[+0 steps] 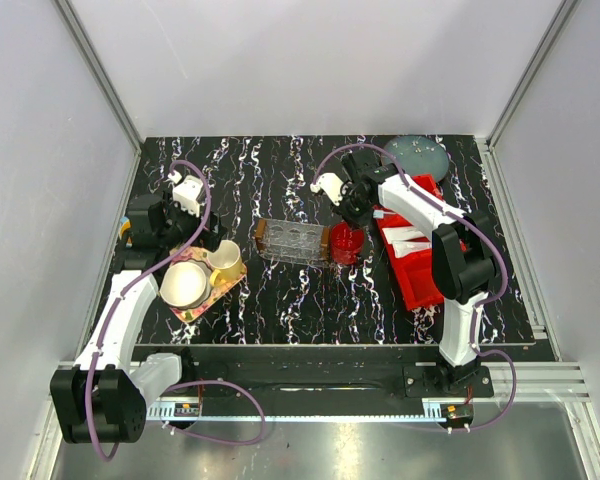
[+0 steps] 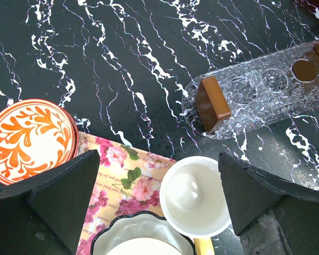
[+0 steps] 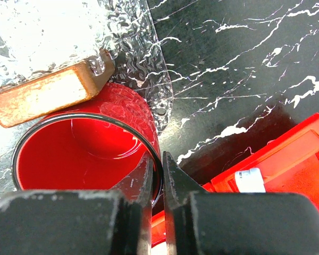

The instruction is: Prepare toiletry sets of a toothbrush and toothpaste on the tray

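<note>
The clear ribbed tray (image 1: 292, 242) with brown end handles lies mid-table and holds nothing; it also shows in the left wrist view (image 2: 255, 87) and the right wrist view (image 3: 53, 37). White toothpaste tubes (image 1: 408, 240) lie in the red compartment bin (image 1: 420, 265), and one tube end (image 3: 250, 179) shows beside my right fingers. The toothbrush is hidden from me. A red cup (image 3: 85, 154) stands against the tray's right handle. My right gripper (image 3: 158, 159) is shut on its rim, one finger inside and one outside. My left gripper (image 2: 159, 155) hangs open above the flowery tray.
The flowery pink-yellow tray (image 2: 122, 164) at the left carries a white cup (image 2: 196, 194) with a yellow handle and a dark-rimmed bowl (image 2: 143, 236). An orange-patterned plate (image 2: 29, 135) sits beside it. A grey-green plate (image 1: 417, 152) lies at the back right.
</note>
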`<state>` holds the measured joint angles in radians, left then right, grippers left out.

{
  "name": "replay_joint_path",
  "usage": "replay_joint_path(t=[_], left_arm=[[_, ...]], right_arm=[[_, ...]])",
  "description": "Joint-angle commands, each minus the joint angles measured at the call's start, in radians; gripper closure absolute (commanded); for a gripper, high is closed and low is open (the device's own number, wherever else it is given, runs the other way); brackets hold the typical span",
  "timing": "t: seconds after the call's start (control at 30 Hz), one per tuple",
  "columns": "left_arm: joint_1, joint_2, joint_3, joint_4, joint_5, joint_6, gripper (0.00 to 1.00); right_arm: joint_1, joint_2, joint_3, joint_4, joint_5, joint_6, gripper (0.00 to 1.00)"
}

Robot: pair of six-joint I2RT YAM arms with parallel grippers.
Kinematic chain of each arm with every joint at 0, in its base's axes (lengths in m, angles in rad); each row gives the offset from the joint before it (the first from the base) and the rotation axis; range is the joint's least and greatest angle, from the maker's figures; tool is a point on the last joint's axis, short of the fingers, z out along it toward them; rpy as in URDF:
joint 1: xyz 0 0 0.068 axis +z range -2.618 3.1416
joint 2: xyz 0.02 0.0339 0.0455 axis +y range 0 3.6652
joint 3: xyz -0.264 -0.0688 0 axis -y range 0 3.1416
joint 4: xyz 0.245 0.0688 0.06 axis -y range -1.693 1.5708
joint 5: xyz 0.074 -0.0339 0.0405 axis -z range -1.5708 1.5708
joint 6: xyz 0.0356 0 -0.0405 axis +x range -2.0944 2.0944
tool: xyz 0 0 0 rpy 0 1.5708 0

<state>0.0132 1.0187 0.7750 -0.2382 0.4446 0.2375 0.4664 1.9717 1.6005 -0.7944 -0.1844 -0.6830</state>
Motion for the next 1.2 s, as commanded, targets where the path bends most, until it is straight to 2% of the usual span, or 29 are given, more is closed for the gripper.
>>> replay_joint_path(t=[0.0, 0.23, 1.07, 1.17], left_arm=[[-0.002, -0.006, 0.007, 0.046, -0.001, 0.014, 0.01], [-0.002, -0.006, 0.006, 0.046, 0.000, 0.016, 0.01], [-0.001, -0.011, 0.003, 0.046, 0.003, 0.019, 0.01], [-0.002, -0.011, 0.000, 0.045, 0.002, 0.017, 0.01]], right_arm=[[-0.005, 0.004, 0.042, 0.049, 0.007, -0.015, 0.87], [-0.005, -0.004, 0.030, 0.049, 0.026, -0.021, 0.77], [-0.005, -0.117, -0.025, 0.034, 0.059, 0.005, 0.59], [-0.008, -0.149, -0.028, 0.029, 0.065, 0.025, 0.53]])
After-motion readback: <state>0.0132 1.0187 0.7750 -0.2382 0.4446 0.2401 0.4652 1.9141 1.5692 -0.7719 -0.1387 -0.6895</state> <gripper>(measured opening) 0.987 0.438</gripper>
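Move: My right hand has the red cup pinched by the far-right part of its rim; the cup's middle is about 3 cm back, 3 cm left and 4 cm below. The clear tray centres some 10 cm left and 3 cm back, the wood-ended rack on it 15 cm left and 3 cm back. The red box centres 15 cm right and 3 cm back. From my left hand, the cup is roughly 27 cm right, 2 cm ahead and 14 cm lower. I let go of the red cup's rim: my right fingers part steadily to a bit under half open, one left over the inside of the cup and one outside. As they spread I ease forward less than 1 cm, shift back a touch and about 1 cm right, dip slightly, then start rising some 2 cm away from the cup. ##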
